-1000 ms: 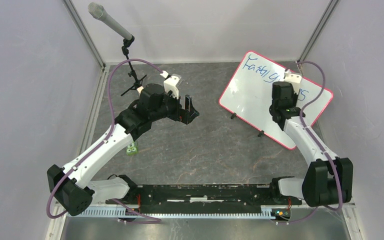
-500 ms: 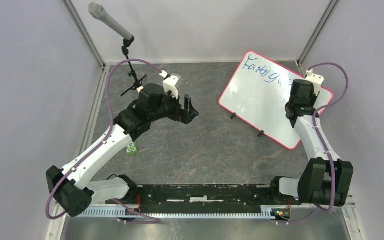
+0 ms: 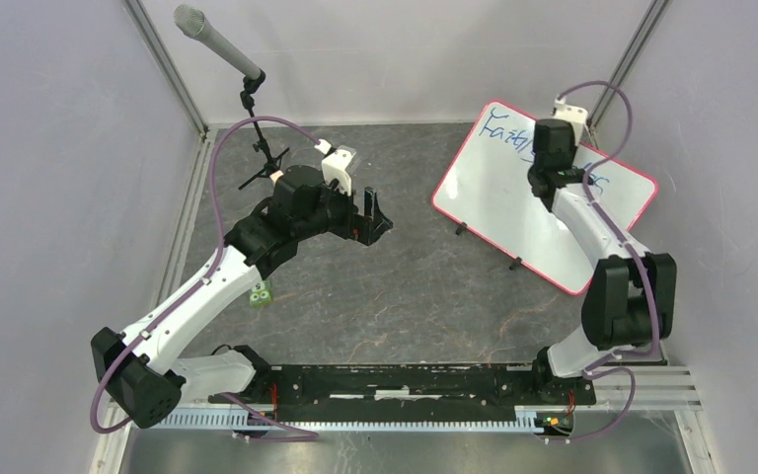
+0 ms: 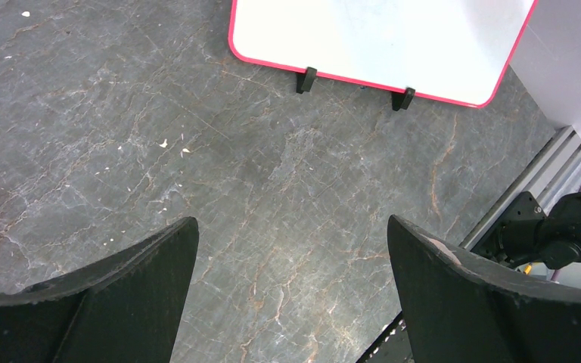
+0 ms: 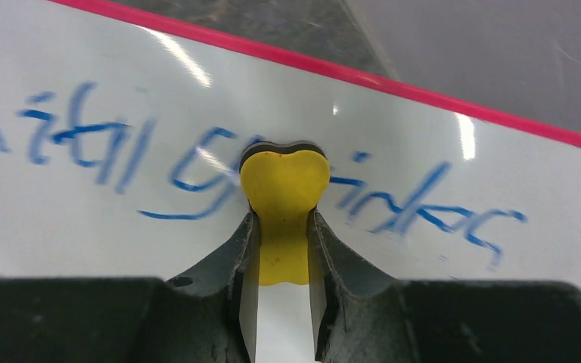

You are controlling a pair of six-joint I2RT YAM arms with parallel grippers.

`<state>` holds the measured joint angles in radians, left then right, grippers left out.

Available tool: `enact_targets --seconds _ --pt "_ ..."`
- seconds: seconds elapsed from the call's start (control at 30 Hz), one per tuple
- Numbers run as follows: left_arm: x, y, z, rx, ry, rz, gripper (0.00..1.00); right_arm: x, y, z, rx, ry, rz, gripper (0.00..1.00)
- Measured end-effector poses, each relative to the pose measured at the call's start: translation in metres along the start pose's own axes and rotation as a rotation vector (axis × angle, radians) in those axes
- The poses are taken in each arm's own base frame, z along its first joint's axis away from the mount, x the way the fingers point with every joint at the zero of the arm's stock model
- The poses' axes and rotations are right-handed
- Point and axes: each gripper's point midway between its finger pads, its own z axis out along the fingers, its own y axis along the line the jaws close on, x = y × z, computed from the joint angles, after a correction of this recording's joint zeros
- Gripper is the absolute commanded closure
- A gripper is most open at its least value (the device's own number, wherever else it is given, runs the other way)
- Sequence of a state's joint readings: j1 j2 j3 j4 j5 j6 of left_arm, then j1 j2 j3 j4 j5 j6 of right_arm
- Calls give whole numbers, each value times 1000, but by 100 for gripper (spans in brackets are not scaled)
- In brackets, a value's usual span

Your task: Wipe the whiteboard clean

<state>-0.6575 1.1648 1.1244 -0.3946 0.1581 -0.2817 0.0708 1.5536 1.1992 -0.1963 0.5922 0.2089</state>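
The whiteboard (image 3: 493, 197), white with a pink-red frame and black feet, lies tilted at the back right of the table. Blue handwriting runs along its far edge. My right gripper (image 3: 551, 148) is over that writing, shut on a yellow eraser (image 5: 285, 178) whose dark underside rests on the whiteboard (image 5: 83, 219) in the middle of the blue line. In the right wrist view the right gripper (image 5: 283, 217) pinches the eraser's narrow waist. My left gripper (image 3: 375, 212) hovers open over bare table, left of the board. The left wrist view shows the left gripper (image 4: 291, 227) empty and the whiteboard (image 4: 378, 38) beyond it.
A microphone (image 3: 215, 44) on a black stand rises at the back left. A small green object (image 3: 260, 293) lies beside the left forearm. Grey walls close in on both sides, and a metal rail (image 3: 405, 420) runs along the near edge.
My right gripper swept with the eraser from the board's middle out to its right edge, then back left and up to the written line. The left arm has not moved.
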Motion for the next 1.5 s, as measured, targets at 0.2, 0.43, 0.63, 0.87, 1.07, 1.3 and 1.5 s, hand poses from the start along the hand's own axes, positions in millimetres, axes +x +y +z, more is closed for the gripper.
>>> enact_targets --seconds 0.2,0.43,0.63,0.87,1.07,1.3,1.5 --pt "0 2 0 -9 -2 0 0 -20 66 3 -106 -26 -2 77" --pt "-1 4 0 -21 -6 0 0 -23 66 6 -98 -23 6 77" --pt "-1 3 0 -19 -6 0 0 -22 13 6 -24 -17 52 77" --pt "0 3 0 -13 -2 0 0 -3 -79 -3 135 3 112 76" --pt "2 0 0 2 4 0 0 17 -118 -10 207 31 123 77" --pt "2 0 1 2 5 0 0 17 -105 -9 154 33 108 77" --pt "2 0 0 1 4 0 0 3 -51 2 59 34 58 77"
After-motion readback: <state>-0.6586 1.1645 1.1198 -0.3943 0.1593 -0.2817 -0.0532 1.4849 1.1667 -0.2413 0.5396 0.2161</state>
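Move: The right hand already holds the yellow eraser against the whiteboard's top line of writing. The end of that line, "ides", lies about 6 cm right, 4 back and 2 lower; its start, "Faith", some 13 cm left and 6 ahead. The red far rim passes about 4 cm ahead and 3 right, and the board's right corner sits about 16 cm right, 6 back. From the left hand, "ides" is roughly 45 cm right, 12 ahead and 9 below. The eraser stays gripped against the whiteboard as the right hand rubs it forward-left some 7 cm, then sweeps back and right about 19 cm across the end of the writing, riding roughly a centimetre higher, and starts forward-left again for some 7 cm. The wrist swings clockwise about 20 degrees on the long sweep and partly back. ##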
